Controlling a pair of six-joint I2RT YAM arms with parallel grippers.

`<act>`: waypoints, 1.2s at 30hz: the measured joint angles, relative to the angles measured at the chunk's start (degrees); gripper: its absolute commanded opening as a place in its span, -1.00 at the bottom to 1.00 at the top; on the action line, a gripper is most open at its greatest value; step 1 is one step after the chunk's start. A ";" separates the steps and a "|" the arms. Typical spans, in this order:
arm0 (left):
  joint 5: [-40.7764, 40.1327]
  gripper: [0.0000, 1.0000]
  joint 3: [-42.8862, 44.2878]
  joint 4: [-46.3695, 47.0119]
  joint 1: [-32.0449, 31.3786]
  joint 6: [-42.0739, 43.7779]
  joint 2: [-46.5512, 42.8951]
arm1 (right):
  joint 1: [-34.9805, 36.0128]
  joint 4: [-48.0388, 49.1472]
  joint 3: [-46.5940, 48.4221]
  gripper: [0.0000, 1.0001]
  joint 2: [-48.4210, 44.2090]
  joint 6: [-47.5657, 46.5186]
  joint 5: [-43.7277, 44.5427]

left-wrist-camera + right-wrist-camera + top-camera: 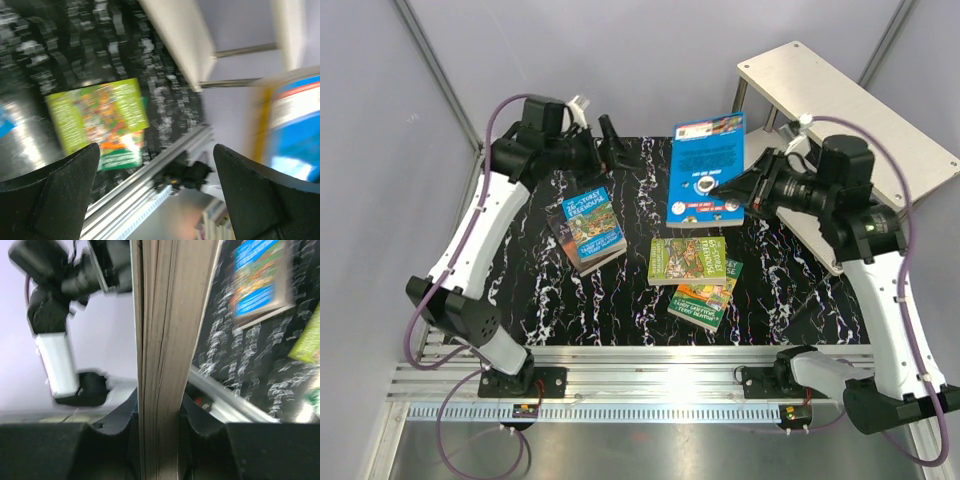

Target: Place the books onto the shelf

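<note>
My right gripper (727,189) (160,440) is shut on the right edge of a blue book with a round emblem (706,165), lifted over the mat beside the shelf (850,105); its page edge (165,340) stands between my fingers. My left gripper (600,148) (155,200) is open and holds nothing. A blue Treehouse book (592,225) (260,280) lies on a darker book (560,236) at mat left. Two overlapping green books (690,260) (705,298) (97,112) lie mid-mat.
The black marbled mat (620,310) covers the table. A metal rail (650,365) with both arm bases runs along the near edge. The shelf's lower board (825,250) sits under my right arm. Grey walls close in both sides.
</note>
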 measured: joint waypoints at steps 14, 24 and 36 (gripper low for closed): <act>-5.25 0.97 -21.27 -4.55 5.29 6.97 -9.01 | -23.91 -21.68 42.88 -1.00 18.38 -10.16 29.18; -4.17 0.97 -27.80 -1.99 5.33 8.11 -14.12 | -42.10 -20.48 38.91 -1.00 34.03 -0.98 16.50; -2.54 0.97 -32.70 0.61 5.49 8.26 -15.34 | -42.73 -24.30 38.95 0.99 32.50 -1.75 15.89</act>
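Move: The right hand holds the blue book; the middle of the shelf's top board lies about 17 cm ahead, 24 cm right and 4 cm below, its lower board some 27 cm beneath that. The 65-Storey book lies on the table about 10 cm ahead of this hand, 6 cm left and 39 cm down. From the empty left hand the 26-Storey book is roughly 5 cm ahead, 8 cm left and 32 cm down, the 65-Storey 3 cm back and 17 cm right. Sweeping right and forward in an arc, the right hand carries the held blue book some 30 cm to the right, rising over the shelf and then sinking onto its top board while turning about 55 degrees clockwise; it eases back slightly and opens its fingers. The left hand, already open, sinks, going left and then back, towards the 26-Storey book. ##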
